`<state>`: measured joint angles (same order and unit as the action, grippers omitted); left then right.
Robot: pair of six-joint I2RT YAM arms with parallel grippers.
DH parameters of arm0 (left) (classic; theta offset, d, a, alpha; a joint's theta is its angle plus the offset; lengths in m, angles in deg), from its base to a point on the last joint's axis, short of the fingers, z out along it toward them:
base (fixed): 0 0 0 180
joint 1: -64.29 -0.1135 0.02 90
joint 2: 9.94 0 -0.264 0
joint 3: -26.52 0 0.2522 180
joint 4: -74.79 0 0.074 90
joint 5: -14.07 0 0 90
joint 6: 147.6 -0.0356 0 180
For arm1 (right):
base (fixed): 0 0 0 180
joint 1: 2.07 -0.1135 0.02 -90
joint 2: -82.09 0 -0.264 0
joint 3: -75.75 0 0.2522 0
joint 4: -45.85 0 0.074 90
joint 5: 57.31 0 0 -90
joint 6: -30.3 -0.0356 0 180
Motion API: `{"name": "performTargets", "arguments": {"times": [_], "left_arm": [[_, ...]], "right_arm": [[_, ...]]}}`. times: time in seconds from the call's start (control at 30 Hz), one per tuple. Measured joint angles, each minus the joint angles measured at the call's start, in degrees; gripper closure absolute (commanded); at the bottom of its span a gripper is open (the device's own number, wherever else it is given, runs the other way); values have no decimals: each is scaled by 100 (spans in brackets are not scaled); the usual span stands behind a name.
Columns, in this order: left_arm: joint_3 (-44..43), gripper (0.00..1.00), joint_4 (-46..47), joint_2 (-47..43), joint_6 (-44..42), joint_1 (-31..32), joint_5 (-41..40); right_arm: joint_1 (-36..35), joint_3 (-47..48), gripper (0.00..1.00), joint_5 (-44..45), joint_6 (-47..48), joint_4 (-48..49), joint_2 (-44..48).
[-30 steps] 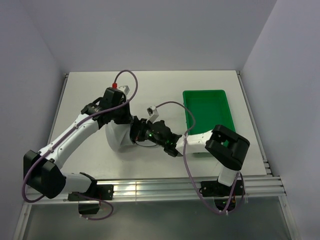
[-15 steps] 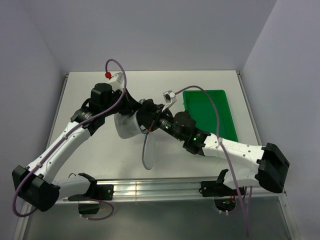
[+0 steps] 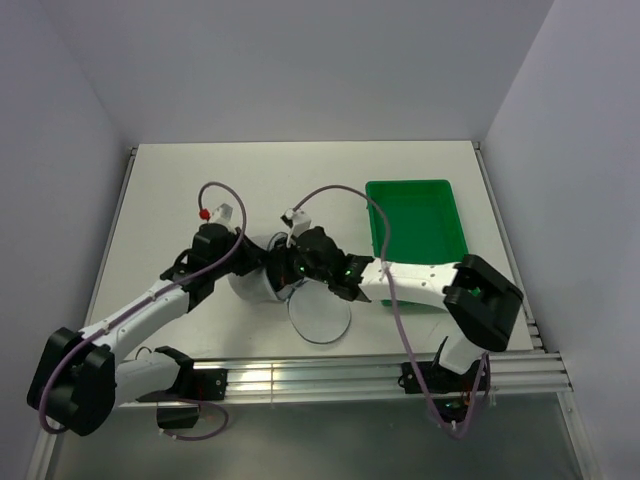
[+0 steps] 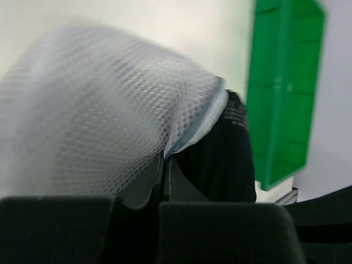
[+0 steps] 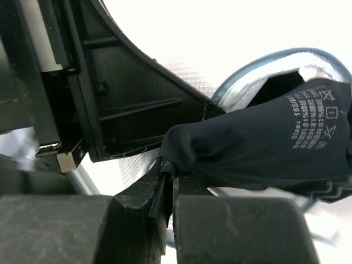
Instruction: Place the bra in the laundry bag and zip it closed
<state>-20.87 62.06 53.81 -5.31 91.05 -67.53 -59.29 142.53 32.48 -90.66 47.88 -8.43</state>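
The white mesh laundry bag (image 3: pixel 247 286) lies on its side at the table's middle, mouth toward the right, with its round lid (image 3: pixel 322 318) flat on the table in front. In the left wrist view my left gripper (image 4: pixel 166 158) is shut on the laundry bag's (image 4: pixel 99 110) rim. The black bra (image 4: pixel 220 159) sits at the mouth. In the right wrist view my right gripper (image 5: pixel 168 169) is shut on an edge of the bra (image 5: pixel 264 137), which bulges across the bag's zipper rim (image 5: pixel 275 55). From above, the two grippers (image 3: pixel 262 262) (image 3: pixel 287 268) meet and hide the bra.
A green tray (image 3: pixel 415 225) stands to the right of the bag, close behind my right forearm. The left gripper's black body (image 5: pixel 110 99) fills the right wrist view's left side. Purple cables loop over both wrists. An aluminium rail (image 3: pixel 320 375) runs along the near edge.
Both arms have come down a little, taking the bag along. The lid, hanging on edge half a second ago, now lies flat on the table.
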Motion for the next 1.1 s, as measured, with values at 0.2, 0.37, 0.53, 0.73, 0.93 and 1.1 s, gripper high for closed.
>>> {"name": "performTargets", "arguments": {"times": [0.2,0.37,0.53,0.73,0.93,1.1], "left_arm": [[782,100,114,44,503,-17,-319],[793,100,-282,-601,627,-22,-811],[612,100,-1161,-1598,675,-22,-1589],[273,100,-2002,-2308,769,-22,-2450],[374,100,-2369,-2529,861,-55,-2798],[426,100,-2538,-2573,859,-72,-2881]], "right_arm": [[-238,2,100,-31,7,90,-682],[-374,236,100,22,219,76,-763],[-636,732,100,203,516,-103,-977],[-743,1554,100,48,901,-564,-1506],[-778,2594,87,-197,1364,-1252,-2188],[-728,2669,54,-479,1644,-1539,-2253]]}}
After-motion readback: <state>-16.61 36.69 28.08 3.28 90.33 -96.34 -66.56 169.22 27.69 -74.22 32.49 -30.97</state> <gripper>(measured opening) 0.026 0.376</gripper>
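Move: The bra is still pinched in the right hand and already partly in the laundry bag; the bag's mouth is about 3 cm to that hand's left, 1 cm ahead and 4 cm below. The bag's round lid lies some 9 cm right of the hand and 9 cm back, 9 cm lower, and the green tray about 36 cm right and 12 cm ahead. The left hand pinches the bag's rim; the bra is some 4 cm to its right, level ahead, 3 cm lower. The bag and the bra go down together about 5 cm, ending a shake, then are carried roughly 10 cm left and slightly back. The left hand keeps its pinch on the rim, climbs back to near its starting height and turns some 30 degrees counter-clockwise. The right stays low, turns the same way about 20 degrees, and lastly opens its fingers partway around the bra. ##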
